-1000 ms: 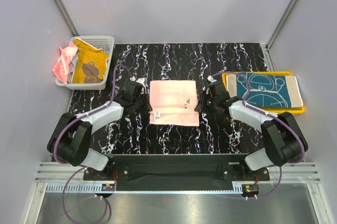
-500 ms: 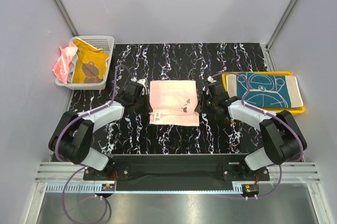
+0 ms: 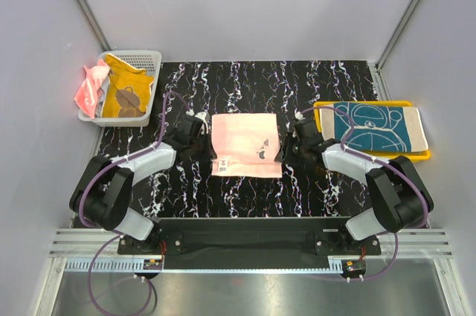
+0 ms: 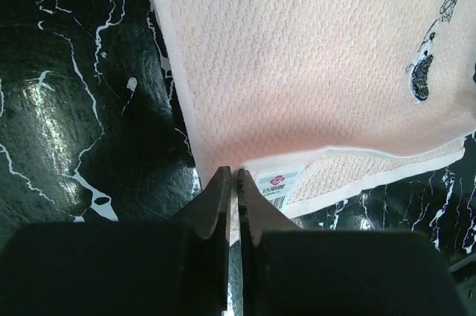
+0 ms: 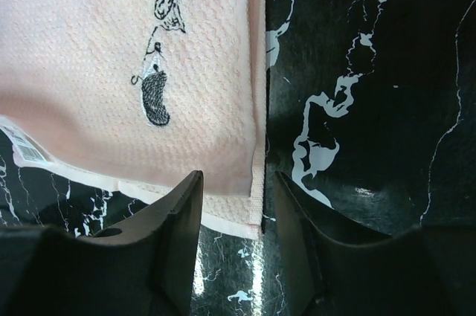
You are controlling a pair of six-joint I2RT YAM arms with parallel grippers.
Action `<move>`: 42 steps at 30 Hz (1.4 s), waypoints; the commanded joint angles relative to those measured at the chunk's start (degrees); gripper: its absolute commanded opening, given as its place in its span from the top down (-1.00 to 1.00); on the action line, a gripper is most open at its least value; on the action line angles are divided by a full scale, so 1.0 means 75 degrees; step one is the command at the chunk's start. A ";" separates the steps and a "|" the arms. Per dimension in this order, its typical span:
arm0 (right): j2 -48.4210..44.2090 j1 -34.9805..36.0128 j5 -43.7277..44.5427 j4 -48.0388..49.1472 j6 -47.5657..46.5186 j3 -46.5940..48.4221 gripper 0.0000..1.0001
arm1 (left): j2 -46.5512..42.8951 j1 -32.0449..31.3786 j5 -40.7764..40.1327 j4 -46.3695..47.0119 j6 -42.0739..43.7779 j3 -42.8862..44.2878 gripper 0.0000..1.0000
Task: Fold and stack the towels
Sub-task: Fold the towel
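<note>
A pale peach towel (image 3: 245, 145) lies folded on the black marbled table, its label at the near left corner. My left gripper (image 3: 210, 155) is shut on that towel's left near edge; in the left wrist view a thin strip of the cloth (image 4: 297, 56) runs between the closed left gripper (image 4: 233, 176). My right gripper (image 3: 281, 154) stands open at the towel's right near corner; in the right wrist view the towel (image 5: 111, 56) edge lies between the spread jaws of the right gripper (image 5: 236, 182), untouched. A teal-and-cream towel (image 3: 375, 126) lies flat on the yellow tray (image 3: 418, 157).
A white mesh basket (image 3: 141, 56) at the back left holds an orange-yellow towel with a brown bear (image 3: 125, 94) and a coral pink towel (image 3: 89, 87) hanging over its left side. Grey walls close in the table on three sides.
The right gripper's jaws have spread wider at the towel's right corner. The left gripper has stayed closed on the left edge. Both arms have hardly moved.
</note>
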 commanded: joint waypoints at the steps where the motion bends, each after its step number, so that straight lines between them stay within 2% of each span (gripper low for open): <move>1: -0.0009 0.0129 -0.0111 0.0323 0.0225 -0.0022 0.01 | -0.0082 -0.0047 0.0186 0.0432 0.0061 -0.0059 0.96; 20: 0.0249 0.0129 -0.0357 0.0640 0.0753 -0.0245 0.05 | -0.0058 -0.0082 0.0221 0.0467 0.0072 -0.0070 1.00; 24: 0.0261 0.0117 -0.0346 0.0652 0.0823 -0.0209 0.17 | -0.0070 -0.0082 0.0221 0.0467 0.0084 -0.0082 1.00; 31: 0.0167 0.0117 -0.0276 0.0488 0.0789 -0.0139 0.50 | -0.0140 -0.0070 0.0210 0.0420 0.0084 -0.0071 1.00; 40: -0.0020 0.0117 -0.0065 0.0054 0.0566 0.0037 0.67 | -0.0281 -0.0082 0.0174 0.0314 0.0131 -0.0035 1.00; 42: -0.0032 0.0117 -0.0029 -0.0027 0.0530 0.0060 0.64 | -0.0281 -0.0082 0.0186 0.0291 0.0119 -0.0035 1.00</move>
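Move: Just under the open right fingers, about 1 cm back, 1 cm left and 1 cm below, is the near right corner of the peach towel's upper layer. From this hand the black motif is some 5 cm left and 2 cm ahead, and the white label about 15 cm left and 1 cm back. For the left hand, already pinching the layer's near left corner, the right corner is about 17 cm to the right and 1 cm back. Sinking a bit over 1 cm and easing back about 1 cm with a slight shift left, the right hand brings its parted fingers down around the near right corner of the towel's upper layer, then closes them from about half open to nearly shut and pinches the corner. The left hand stays in place and keeps its pinch on the near left corner. ##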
